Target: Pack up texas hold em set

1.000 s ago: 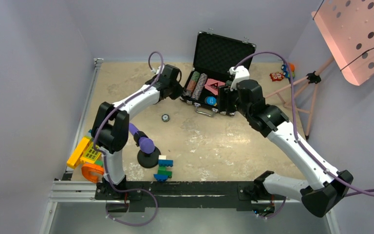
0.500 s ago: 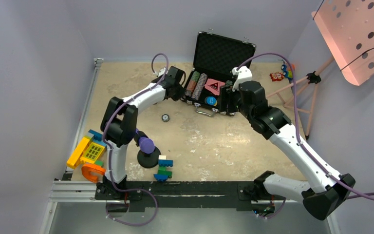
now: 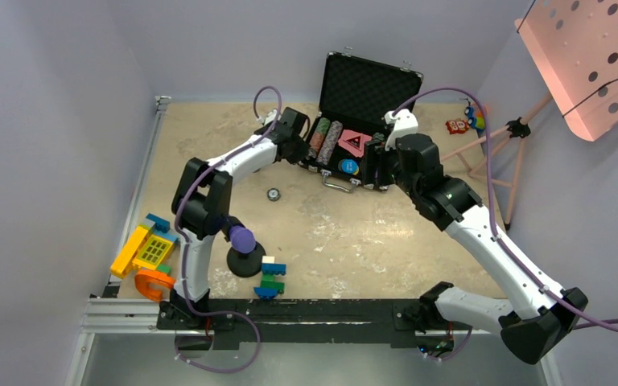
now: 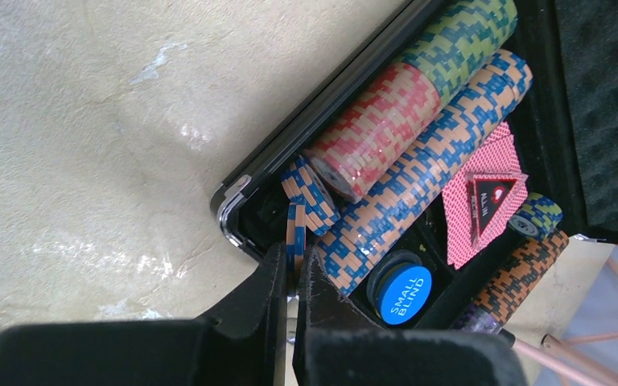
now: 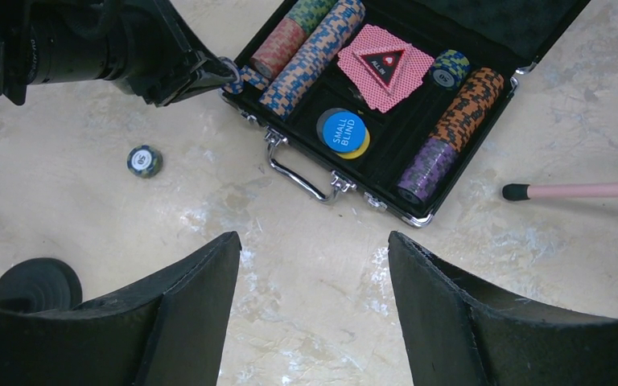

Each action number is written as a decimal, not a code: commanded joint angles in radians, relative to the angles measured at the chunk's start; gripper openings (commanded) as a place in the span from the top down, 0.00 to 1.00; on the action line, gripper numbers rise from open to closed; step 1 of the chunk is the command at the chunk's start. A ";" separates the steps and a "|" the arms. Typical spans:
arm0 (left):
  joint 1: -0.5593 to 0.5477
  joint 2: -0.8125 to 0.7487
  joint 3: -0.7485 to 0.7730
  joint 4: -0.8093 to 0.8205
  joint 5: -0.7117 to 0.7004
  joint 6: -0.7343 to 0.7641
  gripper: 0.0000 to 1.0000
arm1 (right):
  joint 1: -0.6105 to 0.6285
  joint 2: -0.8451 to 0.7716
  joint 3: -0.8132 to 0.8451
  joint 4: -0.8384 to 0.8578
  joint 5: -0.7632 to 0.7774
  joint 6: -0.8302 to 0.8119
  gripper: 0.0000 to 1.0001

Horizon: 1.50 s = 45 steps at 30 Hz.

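The black case [image 3: 370, 84] lies open at the back of the table, holding rows of striped chips [image 5: 314, 44], pink cards [image 5: 382, 76] and a blue "small blind" button [image 5: 344, 131]. My left gripper [image 4: 291, 256] is shut on a single blue-and-orange chip [image 4: 294, 229], held on edge at the case's near left corner [image 4: 233, 213] beside the chip rows. In the top view the left gripper [image 3: 300, 149] touches the case's left end. My right gripper [image 5: 314, 241] hangs open and empty over the table in front of the case handle [image 5: 302, 181]. A small stack of chips lies on the table.
A purple-tipped object on a black round base [image 3: 244, 249] and a toy-brick figure [image 3: 272, 277] stand near the front. Coloured toys [image 3: 146, 253] lie at the front left. A pink stand's leg [image 5: 579, 190] reaches in right of the case.
My left arm has reached further toward the case's left corner, its elbow swinging right. The right arm has barely moved.
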 commanded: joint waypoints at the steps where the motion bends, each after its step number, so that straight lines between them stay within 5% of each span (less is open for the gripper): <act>1: -0.006 0.028 0.055 0.020 -0.019 0.001 1.00 | -0.004 -0.016 -0.003 0.041 0.015 0.009 0.29; 19: -0.005 0.091 0.094 0.044 0.016 0.005 1.00 | -0.005 -0.005 -0.008 0.046 0.011 0.006 0.29; 29: -0.005 0.095 0.114 0.048 0.029 0.019 0.67 | -0.005 0.001 -0.008 0.045 0.007 0.004 0.29; 45: -0.005 0.069 0.082 0.151 0.047 0.065 0.57 | -0.004 0.001 -0.010 0.046 0.008 -0.002 0.30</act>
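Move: The left hand still pinches blue-and-tan chips just above the gap at the near end of the case's left chip row, about 1 cm ahead, 1 cm right and 2 cm down. The red chips sit roughly 5 cm ahead and 3 cm right, the long blue-and-tan row 4 cm ahead and 8 cm right, the small blind button 2 cm back and 10 cm right. For the right hand that gap is some 17 cm ahead, 15 cm left and 22 cm down. The left hand lowers the chips about 2 cm into the gap, opens, then eases forward-right, rising 1 cm. ##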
